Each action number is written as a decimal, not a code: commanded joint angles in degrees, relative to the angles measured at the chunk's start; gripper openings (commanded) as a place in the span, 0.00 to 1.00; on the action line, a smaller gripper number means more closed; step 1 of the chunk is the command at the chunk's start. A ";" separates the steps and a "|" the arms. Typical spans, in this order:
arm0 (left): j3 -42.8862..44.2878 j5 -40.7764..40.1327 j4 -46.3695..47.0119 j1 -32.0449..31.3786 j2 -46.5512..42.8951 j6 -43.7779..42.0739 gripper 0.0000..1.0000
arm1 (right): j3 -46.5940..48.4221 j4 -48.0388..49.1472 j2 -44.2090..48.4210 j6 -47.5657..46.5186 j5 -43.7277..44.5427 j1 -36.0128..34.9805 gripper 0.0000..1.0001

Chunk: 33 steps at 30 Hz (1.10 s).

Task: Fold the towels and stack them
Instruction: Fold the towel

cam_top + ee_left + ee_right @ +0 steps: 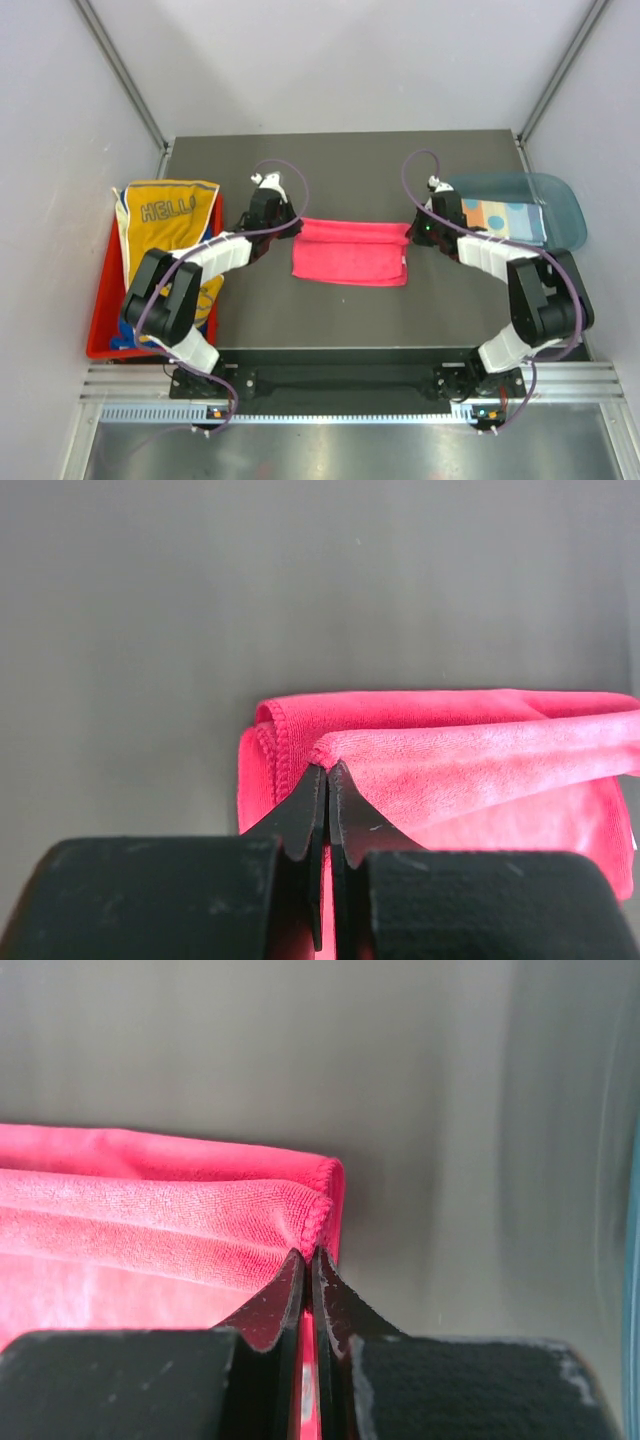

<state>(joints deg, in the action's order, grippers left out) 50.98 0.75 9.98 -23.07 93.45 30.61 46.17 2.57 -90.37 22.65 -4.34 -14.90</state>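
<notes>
A hot pink towel (350, 252) lies folded in the middle of the dark table. My left gripper (290, 226) is shut on its far left corner (322, 752), holding that edge raised above the layer beneath. At the towel's far right corner (312, 1222), my right gripper (415, 232) is shut on the cloth in the same way. The yellow "HELLO" towel (165, 225) lies in the red tray (100, 335) on the left. An orange, white and light blue towel with blue dots (500, 217) lies folded in the teal bin (560, 200) on the right.
The red tray stands at the table's left edge beside my left arm. The translucent teal bin sits at the table's right edge behind my right arm. Grey walls close in the back and sides. A metal rail (340, 385) runs along the near edge.
</notes>
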 commanded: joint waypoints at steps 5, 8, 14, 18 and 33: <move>-4.30 -5.67 0.13 -2.77 -7.58 1.29 0.00 | -6.35 2.18 10.20 2.22 0.38 -1.19 0.00; -5.54 -7.43 -1.19 -3.30 -9.25 1.64 0.00 | -8.37 2.09 12.75 2.57 0.30 -1.45 0.00; -7.30 -8.05 -2.85 -3.38 -11.97 2.17 0.00 | -9.61 -0.02 15.48 3.27 1.52 -3.91 0.00; -7.74 -7.35 -3.56 -3.39 -12.59 2.09 0.00 | -10.14 -0.81 15.84 3.97 2.32 -4.88 0.00; -11.08 -4.62 -3.91 -3.91 -11.53 3.32 0.00 | -10.22 -4.41 15.31 4.59 4.07 -7.34 0.00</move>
<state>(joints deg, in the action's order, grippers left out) 40.73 -3.86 5.17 -26.79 82.87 33.30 35.99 -1.28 -76.18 26.85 -1.74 -21.39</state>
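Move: I hold the pink towel's turned-over edge by its two corners. From my left hand the near left corner of the towel lies about 15 cm back, 2 cm left and 5 cm down; the far fold is 4 cm ahead. From my right hand the near right corner lies some 15 cm back, 2 cm left and 3 cm down. The clear bin sits about 34 cm to its right and 9 cm ahead. With both grippers still shut on the corners, I keep drawing the edge back over the towel towards its near edge, some 6 cm with each hand, slowing as I go. Each hand first rises 1 to 2 cm; then my left sinks nearly 3 cm, tipping down slightly, while my right eases down about 1 cm. ##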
